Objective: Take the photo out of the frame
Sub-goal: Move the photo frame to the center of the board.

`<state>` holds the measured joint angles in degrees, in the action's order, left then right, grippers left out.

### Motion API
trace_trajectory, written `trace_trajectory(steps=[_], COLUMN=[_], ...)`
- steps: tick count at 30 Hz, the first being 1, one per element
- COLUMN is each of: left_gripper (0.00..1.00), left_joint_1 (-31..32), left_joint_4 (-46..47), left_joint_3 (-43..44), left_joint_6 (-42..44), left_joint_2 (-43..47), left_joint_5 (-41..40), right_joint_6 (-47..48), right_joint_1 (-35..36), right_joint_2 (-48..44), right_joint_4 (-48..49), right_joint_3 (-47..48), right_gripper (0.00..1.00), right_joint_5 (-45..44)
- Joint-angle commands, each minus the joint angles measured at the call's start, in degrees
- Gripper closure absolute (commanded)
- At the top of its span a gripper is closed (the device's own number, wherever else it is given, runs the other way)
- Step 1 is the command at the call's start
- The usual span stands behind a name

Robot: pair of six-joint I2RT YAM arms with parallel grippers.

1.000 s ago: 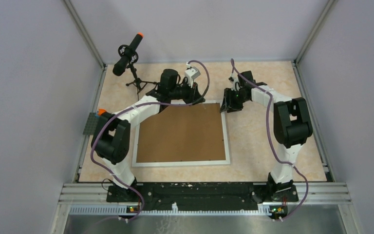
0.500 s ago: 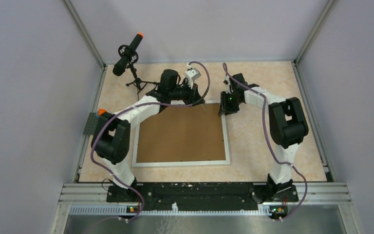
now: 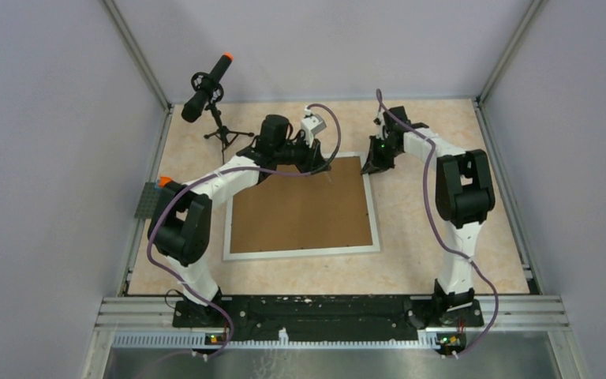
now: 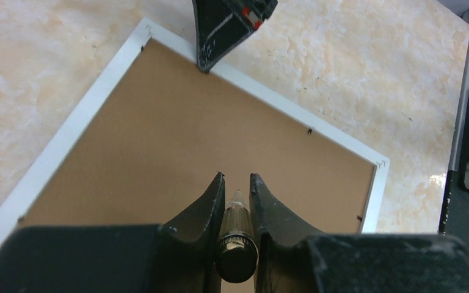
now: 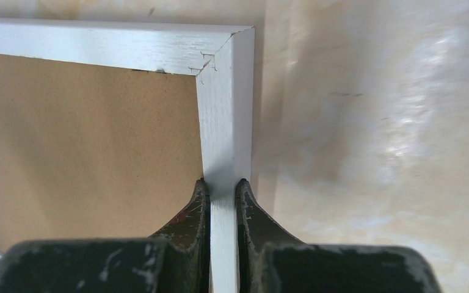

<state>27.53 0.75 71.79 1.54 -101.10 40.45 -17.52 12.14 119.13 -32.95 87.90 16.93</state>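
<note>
The white frame (image 3: 300, 253) lies face down on the table, its brown backing board (image 3: 300, 205) facing up. The photo is hidden under that board. My right gripper (image 5: 221, 182) is shut on the frame's white border (image 5: 226, 122) just below its far right corner; in the top view this right gripper (image 3: 371, 167) sits at that corner. My left gripper (image 4: 236, 177) hovers over the board's far edge, shut on a pen-like tool (image 4: 236, 244) with a clear tip and black end. The right gripper's fingers (image 4: 210, 43) show at the top of the left wrist view.
A black toy telescope on a small tripod (image 3: 205, 91) stands at the back left. A grey perforated plate (image 3: 148, 201) sits on the left table edge. Enclosure walls close in on both sides, and a black rail (image 3: 323, 308) runs along the near edge.
The right gripper has closed onto the frame's border at the far right corner. The frame has shifted slightly away and to the right. The left gripper still holds the tool.
</note>
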Motion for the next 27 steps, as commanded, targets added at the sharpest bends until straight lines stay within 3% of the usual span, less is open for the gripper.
trace_trajectory(steps=[1, 5, 11, 15, 21, 27], left_gripper=[1.00, 1.00, 1.00, 1.00, 1.00, 1.00], left_joint_1=[-0.2, -0.1, 0.0, 0.0, 0.1, 0.2], left_joint_4=[0.4, 0.5, 3.9, 8.0, 14.5, 17.8], left_joint_3=[1.9, 3.4, 5.8, 7.5, 8.5, 8.7], left_joint_6=[1.5, 0.1, -6.4, -13.6, -24.7, -30.5], left_joint_2=[-0.1, -1.5, -2.6, -3.0, -4.5, -5.5], left_joint_5=[-0.1, 1.1, 4.6, 6.4, 7.3, 9.7], right_joint_6=[0.4, 3.4, 16.4, 24.4, 25.5, 27.8], right_joint_1=[-7.1, -10.7, -10.8, -10.9, -8.2, 0.0], right_joint_2=[3.9, 4.1, 0.6, -11.1, -23.0, -29.2], right_joint_4=[1.1, 4.1, 2.3, 5.4, 10.5, 16.1], right_joint_3=[-0.7, 1.5, 7.7, 0.5, -9.6, -17.0], right_gripper=[1.00, 1.00, 0.44, 0.30, 0.24, 0.24], right_joint_5=[-10.1, -5.0, 5.2, 15.1, 33.8, 35.0])
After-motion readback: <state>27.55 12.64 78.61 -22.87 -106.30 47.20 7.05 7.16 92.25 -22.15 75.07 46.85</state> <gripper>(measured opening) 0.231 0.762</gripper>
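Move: The right fingers are on the photo frame's right rail, its far right corner some 6 cm straight ahead. The frame's middle is about 16 cm left and 11 cm back. The board's centre, where the frame is going, lies about 10 cm left, 4 cm back and 2 cm below; the pointed tool in the left hand hangs some 9 cm left, 5 cm back and 11 cm above. For the left hand, the board's centre is almost straight beneath, roughly 14 cm down. Still pinching the right rail, the right hand drags the photo frame about 8 cm right and 5 cm forward, then opens wide and lets go. It lifts roughly 17 cm clear, swinging back and left over the frame as its fingers tilt up and turn counter-clockwise. The left hand keeps its tool, rising some 5 cm and drifting right. ##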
